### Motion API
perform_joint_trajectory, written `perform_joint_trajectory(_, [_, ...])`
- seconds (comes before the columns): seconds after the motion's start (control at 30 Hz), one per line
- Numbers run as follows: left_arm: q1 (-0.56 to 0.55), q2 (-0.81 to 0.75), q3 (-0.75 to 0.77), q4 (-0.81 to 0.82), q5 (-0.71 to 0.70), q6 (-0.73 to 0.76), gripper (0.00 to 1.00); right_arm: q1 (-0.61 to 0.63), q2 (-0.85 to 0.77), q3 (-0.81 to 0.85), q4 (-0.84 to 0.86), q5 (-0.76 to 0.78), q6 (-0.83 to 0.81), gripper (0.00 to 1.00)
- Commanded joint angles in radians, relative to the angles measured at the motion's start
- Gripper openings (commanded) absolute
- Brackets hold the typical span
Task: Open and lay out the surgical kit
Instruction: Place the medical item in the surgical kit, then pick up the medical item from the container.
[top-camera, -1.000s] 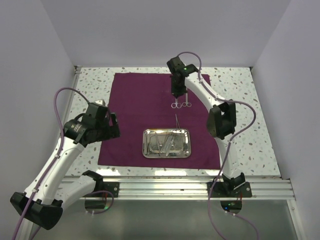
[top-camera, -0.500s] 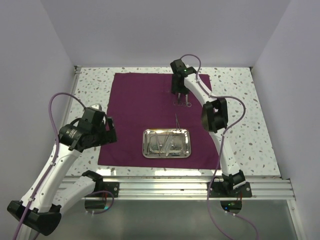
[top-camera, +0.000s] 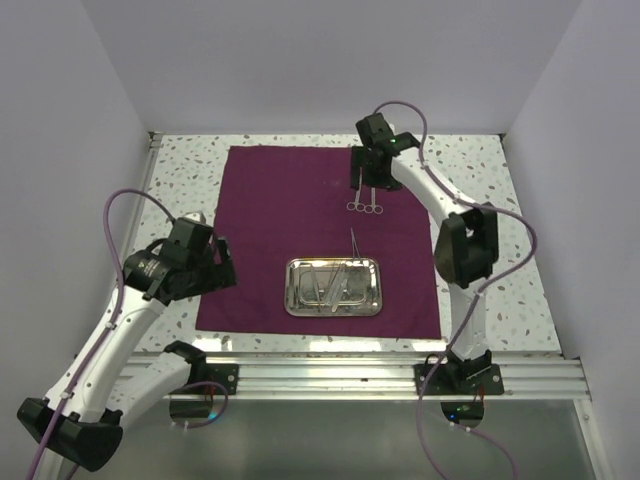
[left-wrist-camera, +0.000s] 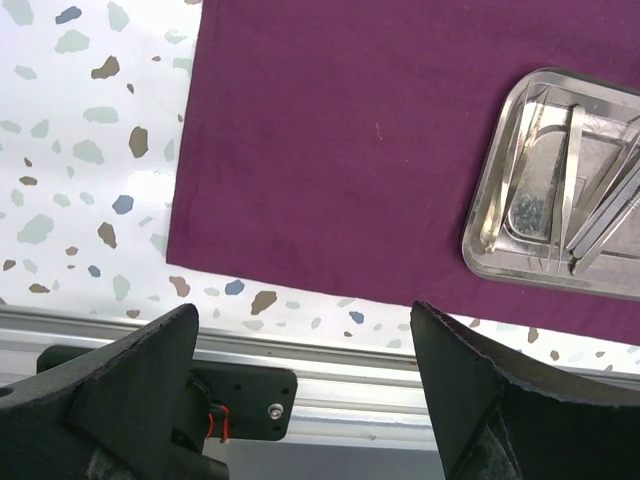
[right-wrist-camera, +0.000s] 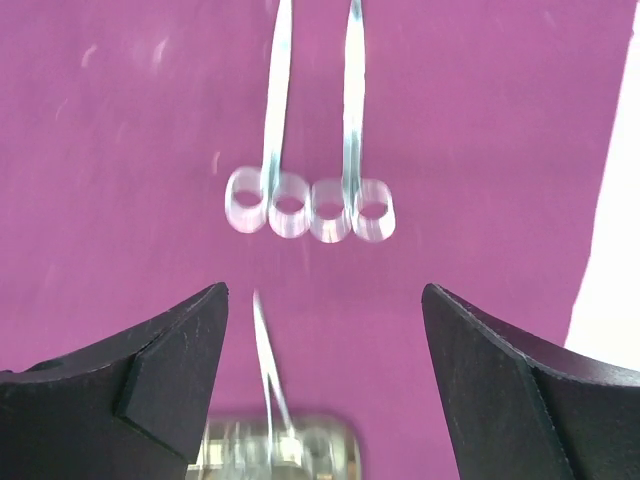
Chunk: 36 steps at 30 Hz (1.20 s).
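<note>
The dark purple cloth wrap (top-camera: 280, 210) lies spread flat on the table. On its near part stands the steel tray (top-camera: 293, 296) with thin silver instruments (top-camera: 330, 284) inside. Tweezers (top-camera: 353, 240) stick out over the tray's far rim. Two ring-handled forceps (top-camera: 364, 204) lie side by side further back, rings (right-wrist-camera: 310, 208) toward the tray. My right gripper (top-camera: 362, 178) hangs open over their shafts, holding nothing; its view shows the tweezers (right-wrist-camera: 264, 365) between the fingers (right-wrist-camera: 170, 370). My left gripper (top-camera: 224, 266) is open and empty over the cloth's near left edge (left-wrist-camera: 190, 200), with the tray (left-wrist-camera: 500, 250) to its right.
Speckled tabletop (top-camera: 180, 180) borders the cloth on all sides. An aluminium rail (top-camera: 330, 375) with both arm bases runs along the near edge. White walls close in the left, back and right.
My right gripper has opened, let go of the forceps and drawn back a little toward the far right. The two forceps now lie free on the cloth. The left arm shifted only slightly.
</note>
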Motion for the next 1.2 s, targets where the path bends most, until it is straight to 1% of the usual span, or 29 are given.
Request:
perform_joint_trajectory(0.0, [0.005, 0.013, -0.01, 0.085, 0.02, 0.01, 0.9, 0.04, -0.225, -0.158, 0.03, -0.054, 0.016, 0.81])
perform_joint_trajectory(0.03, [0.005, 0.021, -0.01, 0.091, 0.025, 0.021, 0.9, 0.046, -0.246, -0.24, 0.03, -0.063, 0.03, 0.81])
perform_joint_trajectory(0.13, [0.005, 0.036, -0.009, 0.122, 0.034, 0.041, 0.9, 0.075, -0.3, -0.388, 0.083, -0.119, 0.053, 0.79])
perform_joint_trajectory(0.17, [0.005, 0.039, -0.007, 0.125, 0.037, 0.044, 0.9, 0.084, -0.3, -0.407, 0.09, -0.125, 0.056, 0.79])
perform_joint_trajectory(0.37, [0.005, 0.038, 0.003, 0.11, 0.023, 0.073, 0.9, 0.138, -0.227, -0.404, 0.05, -0.126, 0.087, 0.74])
perform_joint_trajectory(0.53, [0.005, -0.005, -0.009, 0.091, -0.003, 0.07, 0.9, 0.15, -0.176, -0.428, 0.064, -0.125, 0.116, 0.7])
perform_joint_trajectory(0.63, [0.005, -0.019, -0.004, 0.061, -0.027, 0.073, 0.91, 0.15, -0.147, -0.424, 0.058, -0.122, 0.122, 0.63])
perform_joint_trajectory(0.67, [0.005, -0.022, 0.0, 0.056, -0.033, 0.076, 0.91, 0.149, -0.126, -0.422, 0.056, -0.119, 0.124, 0.58])
perform_joint_trajectory(0.7, [0.005, -0.03, 0.002, 0.053, -0.036, 0.076, 0.91, 0.15, -0.118, -0.421, 0.055, -0.12, 0.127, 0.56])
perform_joint_trajectory(0.73, [0.005, -0.034, 0.003, 0.053, -0.033, 0.079, 0.91, 0.149, -0.109, -0.422, 0.058, -0.122, 0.131, 0.5])
perform_joint_trajectory(0.77, [0.005, -0.037, 0.002, 0.053, -0.033, 0.078, 0.91, 0.149, -0.098, -0.424, 0.058, -0.123, 0.133, 0.48])
perform_joint_trajectory(0.93, [0.005, -0.037, 0.003, 0.055, -0.035, 0.079, 0.92, 0.155, -0.067, -0.436, 0.061, -0.131, 0.145, 0.45])
perform_joint_trajectory(1.0, [0.005, -0.033, 0.003, 0.056, -0.033, 0.081, 0.92, 0.161, -0.06, -0.441, 0.059, -0.131, 0.145, 0.41])
perform_joint_trajectory(1.03, [0.005, -0.033, 0.003, 0.058, -0.033, 0.083, 0.92, 0.162, -0.058, -0.444, 0.058, -0.128, 0.147, 0.36])
perform_joint_trajectory(1.1, [0.005, -0.03, 0.002, 0.059, -0.032, 0.086, 0.92, 0.162, -0.06, -0.445, 0.055, -0.126, 0.15, 0.28])
perform_joint_trajectory(1.13, [0.005, -0.03, 0.002, 0.061, -0.03, 0.086, 0.92, 0.162, -0.063, -0.445, 0.051, -0.123, 0.15, 0.22])
perform_joint_trajectory(1.17, [0.005, -0.028, 0.002, 0.062, -0.032, 0.086, 0.92, 0.162, -0.064, -0.441, 0.045, -0.12, 0.148, 0.19])
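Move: The tweezers, lying across the tray's far rim, are about 13 cm back from the right hand, 4 cm to its left and 10 cm below. The tray's middle is some 22 cm back and 10 cm left of that hand; two pairs of scissors lie side by side, both about 3 cm ahead, one straight in line and the other 4 cm left. From the left hand the tweezers are roughly 17 cm ahead, 30 cm right and 15 cm lower. The right fingers close from wide open and pinch the tweezers by the shaft, just beyond the tray's far rim. To get there the hand leaves the scissors in a low arc, coming back about 13 cm and a little left, first rising slightly, then sinking to the cloth as the wrist tips some 20 degrees, fingers steeper down. ##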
